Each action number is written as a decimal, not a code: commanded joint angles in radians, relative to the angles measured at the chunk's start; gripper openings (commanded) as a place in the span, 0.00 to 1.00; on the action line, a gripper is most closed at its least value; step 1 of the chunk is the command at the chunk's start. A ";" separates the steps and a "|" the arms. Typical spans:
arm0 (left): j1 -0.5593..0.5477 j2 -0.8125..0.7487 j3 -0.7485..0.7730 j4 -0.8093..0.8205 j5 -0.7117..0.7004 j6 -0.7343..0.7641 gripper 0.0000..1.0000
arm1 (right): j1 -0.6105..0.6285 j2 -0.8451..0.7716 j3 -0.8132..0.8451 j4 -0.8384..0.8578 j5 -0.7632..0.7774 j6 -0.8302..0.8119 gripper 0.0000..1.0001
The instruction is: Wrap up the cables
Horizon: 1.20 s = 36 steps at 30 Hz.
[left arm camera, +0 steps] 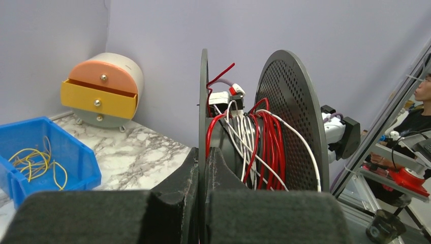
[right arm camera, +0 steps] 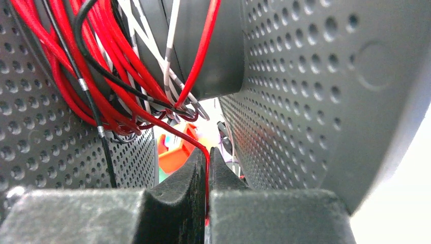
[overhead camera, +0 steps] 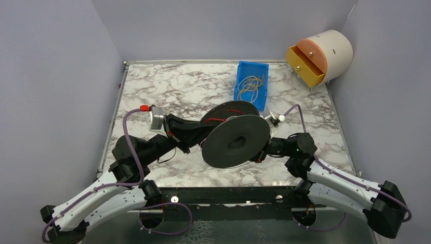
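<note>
A dark grey spool point(overhead camera: 236, 140) with two perforated flanges is held up off the marble table between both arms. The cables point(left arm camera: 269, 147), mostly red with some white and black strands, are wound loosely round its hub. My left gripper point(left arm camera: 203, 162) is shut on the rim of the far flange point(left arm camera: 203, 101), with the other flange point(left arm camera: 295, 112) to its right. My right gripper point(right arm camera: 207, 162) sits between the two flanges and is shut on one red cable point(right arm camera: 173, 129), which runs up into the wound bundle point(right arm camera: 101, 76). In the top view the spool hides both grippers' fingertips.
A blue bin point(overhead camera: 252, 63) with yellow wires in it stands at the back of the table, also in the left wrist view point(left arm camera: 86, 165). A round drawer cabinet point(overhead camera: 320, 56) with an open yellow drawer stands off the back right corner. Grey walls enclose three sides.
</note>
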 commanded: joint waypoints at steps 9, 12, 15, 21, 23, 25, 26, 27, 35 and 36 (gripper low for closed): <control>0.000 -0.015 0.010 0.171 -0.062 0.016 0.00 | 0.024 -0.020 0.038 -0.071 0.087 -0.072 0.19; 0.000 -0.020 0.015 0.167 -0.069 0.025 0.00 | 0.024 -0.031 0.030 -0.087 0.104 -0.078 0.22; 0.000 -0.027 0.020 0.161 -0.079 0.036 0.00 | 0.024 -0.044 0.022 -0.098 0.112 -0.084 0.24; 0.000 -0.048 0.035 0.156 -0.100 0.056 0.00 | 0.024 -0.059 0.004 -0.111 0.118 -0.086 0.28; 0.000 -0.050 0.041 0.152 -0.103 0.063 0.00 | 0.024 -0.065 0.000 -0.117 0.118 -0.087 0.29; 0.000 -0.054 0.047 0.144 -0.112 0.073 0.00 | 0.024 -0.078 -0.006 -0.131 0.121 -0.090 0.31; 0.000 -0.057 0.050 0.139 -0.118 0.079 0.00 | 0.024 -0.086 -0.009 -0.139 0.125 -0.092 0.32; 0.000 -0.062 0.052 0.136 -0.124 0.084 0.00 | 0.024 -0.094 -0.016 -0.144 0.128 -0.092 0.33; 0.000 -0.085 0.075 0.110 -0.167 0.122 0.00 | 0.024 -0.161 -0.050 -0.207 0.155 -0.107 0.39; 0.000 -0.087 0.078 0.106 -0.170 0.126 0.00 | 0.024 -0.170 -0.053 -0.225 0.159 -0.112 0.40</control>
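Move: The left hand still grips the rim of the spool's far flange; the spool's middle is about 8 cm to its right, 3 cm above and 1 cm nearer the base. The right hand, still pinching the red cable in the gap below the hub, has the spool's middle roughly 11 cm above it, 2 cm forward and 2 cm left. From the left hand, the blue box stands some 34 cm ahead, 16 cm right and 37 cm below. The right fingers open and let go of the red cable while that hand edges about 1 cm forward, then comes 1.5 cm to the right and sinks slightly, coming clear of the gap between the flanges. The left hand keeps its grip on the flange rim and carries the spool away from the open fingers, first up, then up and left by about 3 cm each way, swinging it some 10 degrees counter-clockwise. ##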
